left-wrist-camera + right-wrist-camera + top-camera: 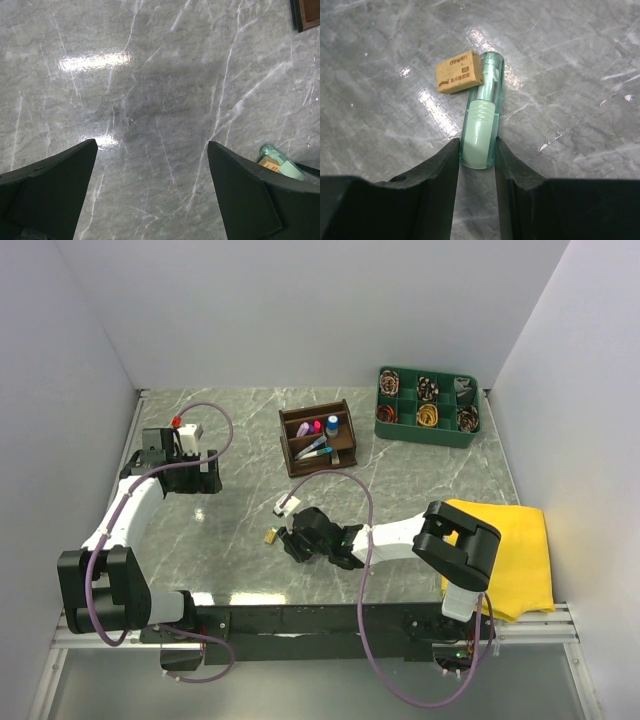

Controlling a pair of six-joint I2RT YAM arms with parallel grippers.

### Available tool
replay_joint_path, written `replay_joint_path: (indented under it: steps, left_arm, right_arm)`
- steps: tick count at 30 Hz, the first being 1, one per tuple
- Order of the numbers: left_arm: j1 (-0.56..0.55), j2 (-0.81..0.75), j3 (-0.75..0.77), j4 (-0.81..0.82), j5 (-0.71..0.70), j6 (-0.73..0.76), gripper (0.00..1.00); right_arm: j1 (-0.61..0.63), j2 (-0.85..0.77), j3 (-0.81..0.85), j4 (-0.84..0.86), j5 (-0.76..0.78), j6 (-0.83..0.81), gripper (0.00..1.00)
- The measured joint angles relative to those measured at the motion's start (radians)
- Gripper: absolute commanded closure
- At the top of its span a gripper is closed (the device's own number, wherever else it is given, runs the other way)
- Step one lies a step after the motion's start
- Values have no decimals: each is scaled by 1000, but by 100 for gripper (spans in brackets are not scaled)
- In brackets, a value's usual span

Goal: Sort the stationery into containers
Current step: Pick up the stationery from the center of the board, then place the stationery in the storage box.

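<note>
In the right wrist view my right gripper [476, 142] is shut on the near end of a translucent green glue-stick-like tube [482, 110] that lies on the marble table. A tan eraser [459, 71] touches its far end on the left. From above, the right gripper [290, 540] is low at the table's centre front, with the tan eraser [271, 536] at its tip. The dark brown organiser [317, 438] stands behind it and holds several markers. My left gripper [152, 142] hangs open over bare marble at the left [195, 475].
A green tray [425, 435] of coiled cables stands at the back right. A yellow cloth [520, 550] lies at the front right under the right arm. White walls close in the table on three sides. The organiser's corner [307, 15] shows in the left wrist view.
</note>
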Motion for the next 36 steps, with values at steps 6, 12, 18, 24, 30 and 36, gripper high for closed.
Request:
replay_joint_path:
  steps: [6,12,18,24,30,36]
  left_arm:
    - [0,0,0,-1,0,-3,0]
    - [0,26,15,-1,1,-3,0]
    - [0,85,41,-2,-21,-4,1]
    - [1,165,79,-2,-39,-30,0]
    - [1,194,108,-2,-43,-44,0]
    - [2,218,116,-1,-45,-47,1]
  right_arm:
    - [-8,-35,-17,-40,34,29,97]
    - [-113,-204,-69,-160,39,66,97]
    - [-242,-275,-85,-174,39,82,97]
    - [-357,-224,-62,-174,40,57,97]
    - [-453,-102,25,-165,48,25,97]
    - [-501,-52,79,-151,58,-1,97]
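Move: My right hand has the green marker already pinched at table level. The wooden box it goes to is about 26 cm ahead and 9 cm to the right, its middle 2 cm higher. The tan eraser lies 4 cm to this hand's left and 1 cm ahead; inside the box, the white eraser is some 21 cm ahead and 13 cm right. From my left hand the wooden box is roughly 16 cm ahead, 27 cm right and 7 cm lower. Keeping my grip on the green marker, I lift it away from the tan eraser with my right hand, first rightward and up about 4 cm, then forward and right while sinking back halfway, some 17 cm forward and 15 cm right in all, to the wooden box's front right part. The wrist turns about 30 degrees clockwise, swinging the marker's free end towards the box. My open left hand eases 3 cm forward and down. ##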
